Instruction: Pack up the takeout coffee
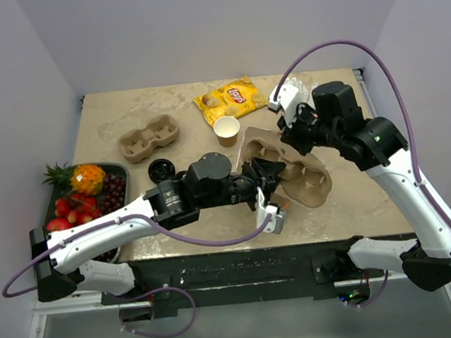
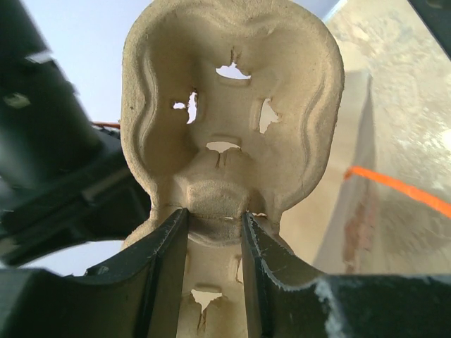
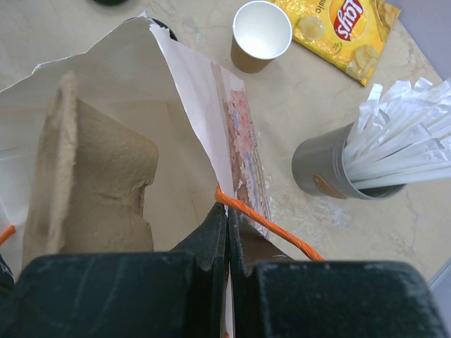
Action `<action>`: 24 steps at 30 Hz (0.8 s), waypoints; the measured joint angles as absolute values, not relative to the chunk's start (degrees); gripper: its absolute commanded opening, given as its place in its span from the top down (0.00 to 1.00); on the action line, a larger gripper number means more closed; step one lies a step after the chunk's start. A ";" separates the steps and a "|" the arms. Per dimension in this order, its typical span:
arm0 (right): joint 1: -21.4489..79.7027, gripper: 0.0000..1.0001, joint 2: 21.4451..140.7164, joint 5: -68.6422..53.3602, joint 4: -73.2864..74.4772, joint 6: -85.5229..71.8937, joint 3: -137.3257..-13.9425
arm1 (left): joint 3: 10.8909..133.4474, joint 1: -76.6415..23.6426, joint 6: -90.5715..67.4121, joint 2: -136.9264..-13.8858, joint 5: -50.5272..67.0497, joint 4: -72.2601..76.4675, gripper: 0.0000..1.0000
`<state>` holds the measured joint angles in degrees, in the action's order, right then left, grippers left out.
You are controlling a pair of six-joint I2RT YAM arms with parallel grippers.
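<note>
The takeout coffee cup (image 1: pixel 227 130) (image 3: pixel 262 32) stands upright, open and empty, behind the bag. Its black lid (image 1: pixel 161 171) lies apart to the left. My left gripper (image 1: pixel 268 174) (image 2: pixel 215 220) is shut on the middle ridge of a pulp carrier (image 2: pixel 225 105) (image 3: pixel 91 176). The carrier sits in the mouth of a paper bag (image 1: pixel 311 178) (image 3: pixel 190 91). My right gripper (image 1: pixel 289 140) (image 3: pixel 227 211) is shut on the bag's rim beside its orange handle (image 3: pixel 271 227), with the mouth spread wide.
A second pulp carrier (image 1: pixel 150 138) lies at the back left. A yellow chips packet (image 1: pixel 229 100) (image 3: pixel 345 28) is behind the cup. A grey cup of wrapped straws (image 3: pixel 338 169) stands right of the bag. A fruit tray (image 1: pixel 117 171) fills the left edge.
</note>
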<state>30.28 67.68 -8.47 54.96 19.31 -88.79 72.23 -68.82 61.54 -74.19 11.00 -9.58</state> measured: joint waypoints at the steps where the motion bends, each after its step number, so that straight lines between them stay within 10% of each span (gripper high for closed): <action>1: 30.30 1.00 67.44 -8.45 54.98 19.38 -88.79 | 72.58 -68.82 61.28 -74.70 10.57 -10.52 1.00; 24: 30.24 1.00 64.66 -10.07 57.17 22.02 -87.59 | 86.37 -68.84 58.98 -88.38 4.51 -29.41 1.00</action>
<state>30.24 64.66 -10.07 57.17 22.02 -87.59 86.37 -68.84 58.98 -88.38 4.51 -29.41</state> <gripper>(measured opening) 0.009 0.383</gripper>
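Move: The left hand holds the empty cup carrier by its waist; the bag mouth lies about 3 cm ahead of this hand, 2 cm to its right and 7 cm below. From it the straw holder stands some 18 cm ahead and 10 cm right, and the empty cup about 24 cm ahead and 10 cm left, both roughly 25 to 30 cm lower. For the right hand, already on the rim, the mouth's middle is about 7 cm back, 2 cm left and 5 cm down. Keeping its pinch on the carrier's waist, the left hand lowers it about 7 cm into the bag mouth, easing forward some 2.5 cm and tipping its right-pointing fingertips down by about 20 degrees. The right hand still pinches the bag's far rim by the orange handle and draws it back a little, under 2 cm, without opening. ##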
